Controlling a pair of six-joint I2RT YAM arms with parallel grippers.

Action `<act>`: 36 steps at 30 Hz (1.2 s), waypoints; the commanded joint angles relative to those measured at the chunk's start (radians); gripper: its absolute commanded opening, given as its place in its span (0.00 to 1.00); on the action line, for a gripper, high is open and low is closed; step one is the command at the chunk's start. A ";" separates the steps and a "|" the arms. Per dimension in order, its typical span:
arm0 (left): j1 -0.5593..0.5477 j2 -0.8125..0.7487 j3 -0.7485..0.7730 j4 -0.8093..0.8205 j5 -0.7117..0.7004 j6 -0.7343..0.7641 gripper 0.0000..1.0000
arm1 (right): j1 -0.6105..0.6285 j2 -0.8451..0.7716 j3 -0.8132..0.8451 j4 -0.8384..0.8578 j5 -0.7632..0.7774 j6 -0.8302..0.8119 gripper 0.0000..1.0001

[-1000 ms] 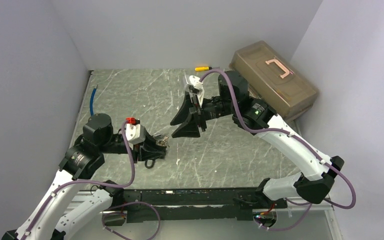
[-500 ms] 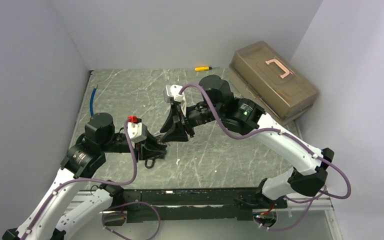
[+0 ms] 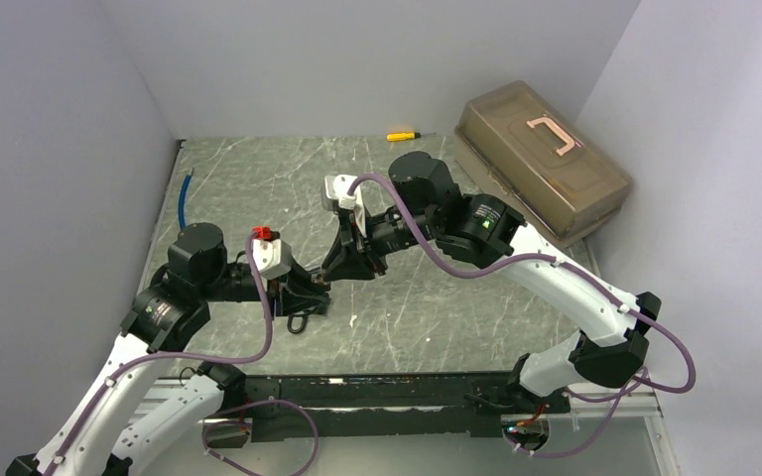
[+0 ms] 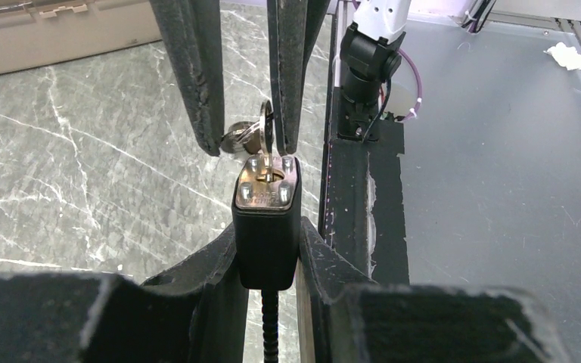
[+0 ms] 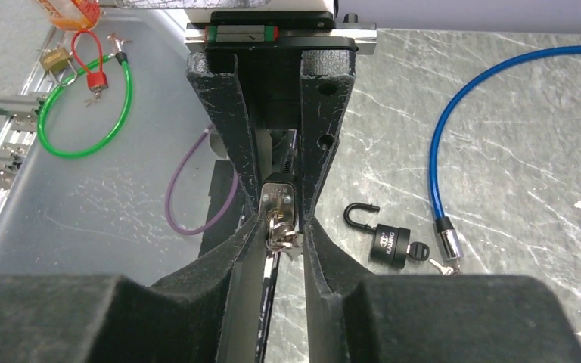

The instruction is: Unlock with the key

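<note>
A black cable lock is clamped by its body in my left gripper, high over the table at the left. A silver key stands in its keyhole with a ring and a second key hanging from it. My right gripper faces the lock's end. Its fingers stand narrowly apart on either side of the key. The key's flat head lies close to one finger and the ring brushes the other, with a gap still showing. The lock's cable trails below.
A brown toolbox sits at the back right, with a yellow screwdriver by the back wall. A blue cable lock lies at the left, near a small black padlock with its own key. A green cable lies off the table.
My right arm has moved slightly left and down at the lock, and its jaws have narrowed around the key. The left arm has kept its hold and barely moved.
</note>
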 commanded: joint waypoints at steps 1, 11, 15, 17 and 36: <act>0.004 -0.018 0.000 0.066 0.038 -0.024 0.00 | 0.000 -0.016 0.046 -0.008 0.032 -0.029 0.23; 0.013 -0.023 -0.003 0.083 0.055 -0.046 0.00 | 0.001 -0.012 0.057 -0.023 0.027 -0.043 0.00; 0.014 -0.024 -0.004 0.087 0.058 -0.048 0.00 | 0.002 0.001 0.069 -0.046 0.008 -0.048 0.00; 0.015 -0.024 -0.006 0.088 0.059 -0.049 0.00 | 0.010 0.012 0.075 -0.059 0.003 -0.051 0.00; 0.022 -0.020 0.023 0.085 0.073 -0.046 0.00 | 0.085 0.006 -0.009 -0.097 0.085 -0.054 0.00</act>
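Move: The key, standing in the keyhole of the small black cable lock, is almost between the right hand's open fingertips, about 1 cm back and 1 cm to the left. The lock body held by the left hand begins right behind it, some 4 cm left of the right hand point. Far below on the table, roughly 36 cm down, lie the open padlock, about 10 cm ahead and 5 cm left, and the blue cable's end, about 18 cm ahead and 5 cm left. From the left hand the key is some 4 cm straight to the right. Nearly in place, the right hand shuts its part-open fingers from either side and pinches the key's head at the keyhole, then edges back towards its base by about 1 cm, dipping slightly at the end. The left hand keeps its grip on the cable lock, is carried back and down a little under 1 cm, and rolls about 5 degrees. ##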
